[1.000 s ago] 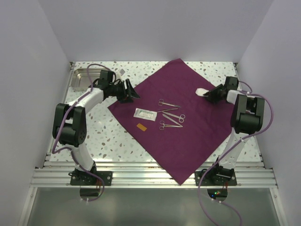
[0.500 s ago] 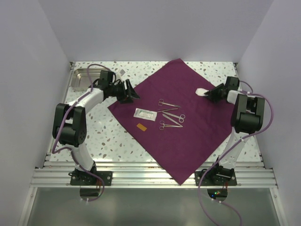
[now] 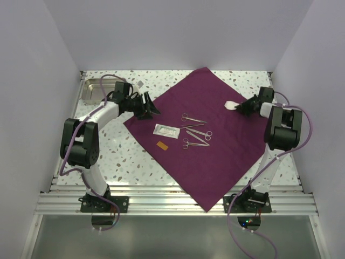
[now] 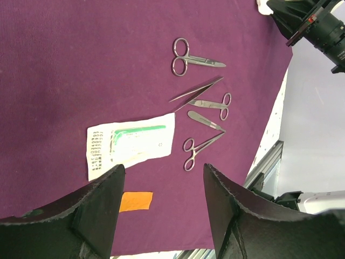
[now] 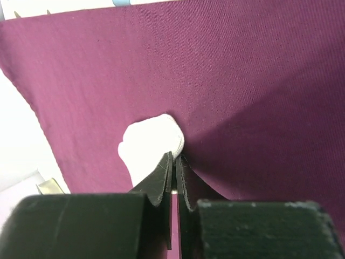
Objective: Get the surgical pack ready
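Note:
The surgical pack is a deep purple cloth (image 3: 215, 156) spread flat as a square sheet, one corner toward the arms. On it lie scissors (image 4: 188, 56), tweezers (image 4: 197, 91), forceps (image 4: 202, 150), a white suture packet (image 4: 132, 144) and an orange tag (image 4: 136, 201). My left gripper (image 4: 163, 168) hovers open over the cloth's left corner (image 3: 150, 107), nothing between its fingers. My right gripper (image 5: 173, 156) is shut, pinching the edge of a white gauze wad (image 5: 148, 143) on the cloth's right side (image 3: 230, 104).
A steel tray (image 3: 94, 89) sits at the back left on the speckled table. White walls close in on three sides. The aluminium rail (image 3: 161, 202) runs along the near edge under the cloth's front corner.
My right gripper's jaws have closed onto the gauze wad and edged slightly back. The left arm and the instruments have not moved.

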Tool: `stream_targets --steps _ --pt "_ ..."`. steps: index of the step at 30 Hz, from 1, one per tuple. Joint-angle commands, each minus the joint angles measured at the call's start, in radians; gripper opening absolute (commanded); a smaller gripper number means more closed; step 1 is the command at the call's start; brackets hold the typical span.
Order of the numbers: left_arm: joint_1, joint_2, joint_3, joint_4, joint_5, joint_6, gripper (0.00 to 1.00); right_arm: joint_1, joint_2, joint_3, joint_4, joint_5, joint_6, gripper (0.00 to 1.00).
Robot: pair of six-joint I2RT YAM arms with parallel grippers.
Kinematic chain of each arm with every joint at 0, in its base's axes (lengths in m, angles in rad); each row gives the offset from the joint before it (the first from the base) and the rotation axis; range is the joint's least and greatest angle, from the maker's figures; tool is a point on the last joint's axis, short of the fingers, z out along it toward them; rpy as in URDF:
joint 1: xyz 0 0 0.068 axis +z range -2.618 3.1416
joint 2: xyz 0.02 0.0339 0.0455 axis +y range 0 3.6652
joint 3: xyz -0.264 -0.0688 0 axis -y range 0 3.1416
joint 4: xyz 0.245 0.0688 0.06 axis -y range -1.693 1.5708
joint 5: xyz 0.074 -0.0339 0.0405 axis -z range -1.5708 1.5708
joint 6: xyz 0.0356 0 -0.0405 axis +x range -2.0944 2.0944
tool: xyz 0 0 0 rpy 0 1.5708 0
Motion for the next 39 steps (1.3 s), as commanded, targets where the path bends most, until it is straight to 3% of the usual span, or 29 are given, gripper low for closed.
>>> stream_targets --steps 1,12,18,23,28,31,36,39 --pt "-0.002 -0.045 -0.006 0.034 0.013 0.002 0.64 -0.005 -0.007 0.013 -0.034 -0.006 -0.031 0.0" --pt "-0.019 -0.151 -0.079 0.182 0.117 -0.042 0.7 0.062 -0.239 0.005 -0.284 -0.165 -0.254 0.0" --pt "-0.105 -0.361 -0.251 0.225 0.105 -0.024 0.75 0.259 -0.455 -0.063 -0.493 -0.23 -0.43 0.0" --pt "-0.163 -0.613 -0.392 0.271 0.092 -0.024 0.84 0.398 -0.72 -0.267 -0.468 -0.38 -0.439 0.0" --pt "-0.241 -0.815 -0.484 0.277 0.123 -0.024 0.88 0.533 -0.905 -0.355 -0.513 -0.544 -0.486 0.0" --pt "-0.313 -0.896 -0.533 0.363 0.151 -0.056 0.91 0.598 -0.995 -0.381 -0.513 -0.653 -0.479 0.0" --pt "-0.447 -0.915 -0.573 0.455 0.187 -0.109 0.91 0.665 -1.08 -0.4 -0.464 -0.771 -0.421 0.0" --pt "-0.47 -0.917 -0.58 0.454 0.186 -0.105 0.91 0.696 -1.132 -0.409 -0.407 -0.804 -0.354 0.0"
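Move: The right hand already has the last gauze pinched on the drape, its middle some 3 cm left of and 2 cm ahead of the fingertips. The left gripper waits about 47 cm to the left, 11 cm back and 10 cm higher. Scissors lie roughly 22 cm left and 15 cm back, the sterile package 41 cm left and 10 cm back. From the left hand, the gauze is about 50 cm right, 13 cm ahead and 10 cm below. Right hand swings the pinched gauze back, left and up some 50 cm; left gripper retreats, rises and opens wider. ##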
